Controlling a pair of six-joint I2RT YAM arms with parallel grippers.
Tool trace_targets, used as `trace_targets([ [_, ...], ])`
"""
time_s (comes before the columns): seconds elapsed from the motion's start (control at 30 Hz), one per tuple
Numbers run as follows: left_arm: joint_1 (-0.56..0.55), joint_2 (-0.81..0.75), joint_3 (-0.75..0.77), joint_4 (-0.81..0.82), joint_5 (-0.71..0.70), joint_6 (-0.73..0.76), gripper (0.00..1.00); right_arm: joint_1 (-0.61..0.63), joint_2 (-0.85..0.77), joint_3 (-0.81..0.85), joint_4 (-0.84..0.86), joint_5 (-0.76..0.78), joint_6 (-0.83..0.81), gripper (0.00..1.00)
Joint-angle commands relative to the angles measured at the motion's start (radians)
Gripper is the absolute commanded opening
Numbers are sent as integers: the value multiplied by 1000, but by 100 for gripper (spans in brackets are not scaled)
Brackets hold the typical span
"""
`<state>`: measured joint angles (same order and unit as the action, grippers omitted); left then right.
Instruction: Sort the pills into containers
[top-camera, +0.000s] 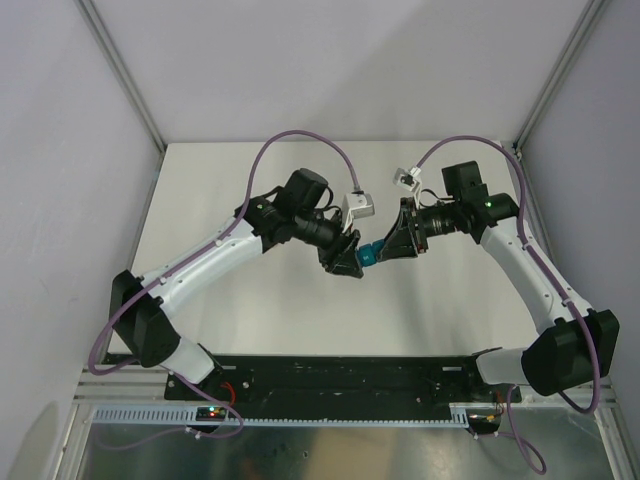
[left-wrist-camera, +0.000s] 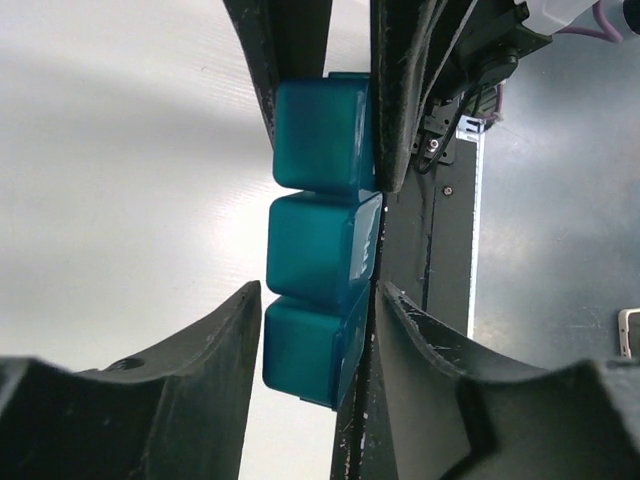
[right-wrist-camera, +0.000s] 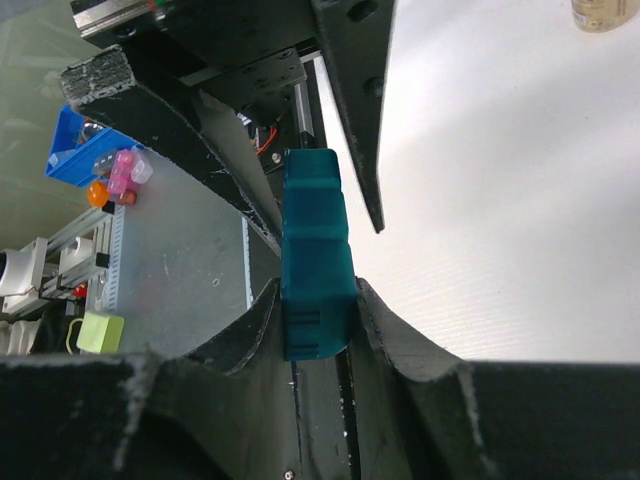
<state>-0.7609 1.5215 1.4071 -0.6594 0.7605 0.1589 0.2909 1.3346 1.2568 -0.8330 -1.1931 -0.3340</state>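
The containers (top-camera: 368, 254), a teal strip of three joined lidded compartments, hang above the table between the two arms. My right gripper (top-camera: 388, 250) is shut on one end compartment (right-wrist-camera: 315, 260), with both fingers pressed against its sides (right-wrist-camera: 317, 285). My left gripper (top-camera: 350, 258) stands about half open around the opposite end compartment (left-wrist-camera: 305, 345), a gap showing on each side (left-wrist-camera: 320, 288). The right gripper's fingers (left-wrist-camera: 395, 100) clamp the far compartment in the left wrist view. All lids look closed. No pills are in view.
A small orange-tan bottle (right-wrist-camera: 600, 12) stands on the white table (top-camera: 250, 310) beyond the grippers. Off the table, a blue bin (right-wrist-camera: 75, 150) with pink and orange items sits by the metal frame. The black base rail (top-camera: 340, 375) runs along the near edge.
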Motion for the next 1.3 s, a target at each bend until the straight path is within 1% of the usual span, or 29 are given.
trace_targets([
  [0.0, 13, -23, 25, -8, -21, 15, 58, 5, -38, 2, 5, -11, -4, 0],
  [0.1, 21, -41, 23, -7, -50, 25, 79, 5, -41, 1, 3, -4, -5, 0],
  [0.17, 28, -56, 21, -6, -68, 31, 89, 4, -42, 1, 3, 2, -6, 0],
  [0.27, 43, -84, 13, -7, -108, 44, 98, 4, -45, 1, 9, 14, 0, 0],
  [0.53, 114, -197, -43, -6, -230, 83, 100, 4, -52, 1, 40, 90, 30, 0],
  [0.77, 191, -324, -96, -6, -320, 75, 100, 10, -56, 1, 102, 169, 81, 0],
  [0.97, 222, -390, -106, 3, -415, 38, 100, 27, -30, 7, 152, 216, 123, 0],
  [1.1, 238, -424, -110, 9, -449, 10, 100, 46, 8, 24, 175, 242, 154, 0],
  [1.27, 244, -476, -124, 24, -527, -8, 100, 65, 58, 34, 223, 301, 213, 0],
])
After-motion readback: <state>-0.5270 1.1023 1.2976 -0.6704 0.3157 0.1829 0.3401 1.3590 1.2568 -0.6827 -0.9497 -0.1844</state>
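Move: The pill bottle stands on the table some 18 cm to the left gripper's left, about 8 cm farther out and roughly 20 cm below. The teal pill organizer is right at the left gripper: its middle lies about 3 cm to the right, 1 cm ahead and 1 cm up. From the right gripper, which holds the organizer, its middle is about 3 cm left, level ahead, 1 cm down; the bottle is some 23 cm left, 7 cm ahead and 23 cm below. Open the left gripper wide, so its fingertips come free of the organizer's end, and draw it away about 14 cm left, 7 cm forward and 7 cm up, out to the table area where the bottle stands, turning the wrist counter-clockwise some 30 degrees. Keep the right gripper shut on the organizer, then ease it about 4 cm forward and slightly down with a small clockwise turn. ##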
